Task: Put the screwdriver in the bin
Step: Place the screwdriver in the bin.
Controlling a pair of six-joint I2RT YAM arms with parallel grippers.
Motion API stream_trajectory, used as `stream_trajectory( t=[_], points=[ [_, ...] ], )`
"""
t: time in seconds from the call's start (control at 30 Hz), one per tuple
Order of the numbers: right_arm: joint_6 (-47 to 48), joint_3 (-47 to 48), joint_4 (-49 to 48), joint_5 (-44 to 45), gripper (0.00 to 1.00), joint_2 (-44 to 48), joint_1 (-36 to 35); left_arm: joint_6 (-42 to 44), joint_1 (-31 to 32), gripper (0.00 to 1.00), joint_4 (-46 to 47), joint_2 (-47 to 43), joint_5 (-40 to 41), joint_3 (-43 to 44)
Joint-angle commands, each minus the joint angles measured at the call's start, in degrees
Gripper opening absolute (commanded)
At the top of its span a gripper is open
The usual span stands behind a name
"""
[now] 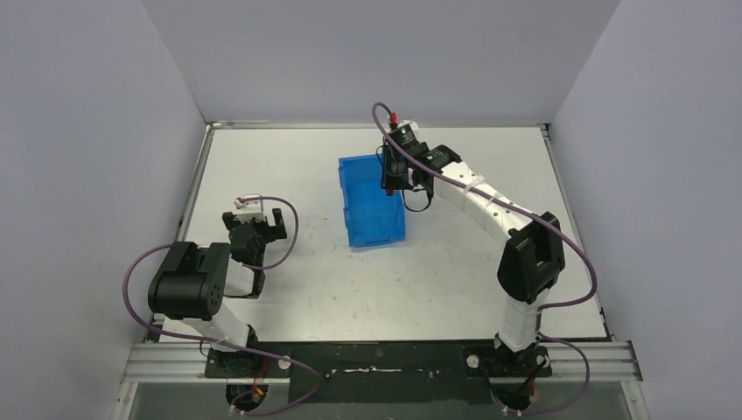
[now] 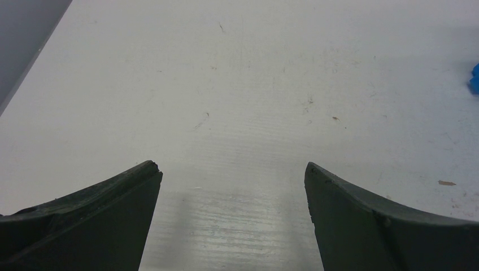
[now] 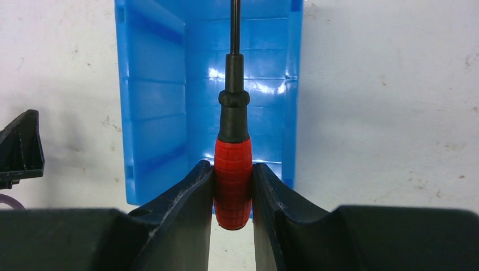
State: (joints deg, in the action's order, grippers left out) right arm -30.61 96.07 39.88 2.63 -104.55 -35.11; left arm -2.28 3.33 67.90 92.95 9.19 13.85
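The screwdriver (image 3: 233, 175) has a red ribbed handle, a black collar and a thin black shaft pointing away over the bin. My right gripper (image 3: 233, 169) is shut on the red handle, holding it above the blue bin (image 3: 152, 101). In the top view the right gripper (image 1: 390, 181) hangs over the bin's right wall (image 1: 398, 210), and a bit of the red screwdriver (image 1: 388, 189) shows below it. The bin (image 1: 363, 214) stands mid-table and looks empty. My left gripper (image 2: 233, 169) is open over bare table; in the top view it (image 1: 262, 229) sits well left of the bin.
White walls close the table (image 1: 437, 280) on three sides. A blue corner of the bin (image 2: 474, 79) shows at the right edge of the left wrist view. Purple cables loop around both arms.
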Motion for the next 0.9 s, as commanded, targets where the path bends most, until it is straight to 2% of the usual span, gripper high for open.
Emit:
stream_trajectory(
  t=[0.0,0.23,0.5,0.87],
  points=[
    [-2.2,3.8,-3.1,2.8,0.07,-1.8,-2.1,0.5,0.2,0.97,1.3,-0.7,0.2,0.8],
    [-3.0,1.8,-4.6,3.1,0.07,-3.9,-3.7,0.5,0.2,0.97,1.2,-0.6,0.2,0.8],
    [-5.2,-5.7,-9.7,2.4,0.07,-4.7,-5.2,0.4,0.2,0.97,1.2,-0.7,0.2,0.7],
    [-5.3,-8.6,-12.9,1.4,0.08,-9.7,-6.0,0.4,0.2,0.97,1.2,-0.7,0.2,0.8]
  ],
)
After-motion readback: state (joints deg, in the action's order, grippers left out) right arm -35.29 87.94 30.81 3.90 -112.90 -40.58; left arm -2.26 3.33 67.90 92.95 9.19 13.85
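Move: The right hand still grips the screwdriver by its red handle, high over the bin's right side; the bin's middle lies about 5 cm to its left, roughly 3 cm ahead and some 14 cm below. No other loose thing stands near the bin. From the idle left hand, the bin's middle is about 29 cm to the right, some 4 cm ahead and 2 cm lower. Keeping its pinch on the screwdriver, the right hand eases left, then sinks about 10 cm towards the bin. ##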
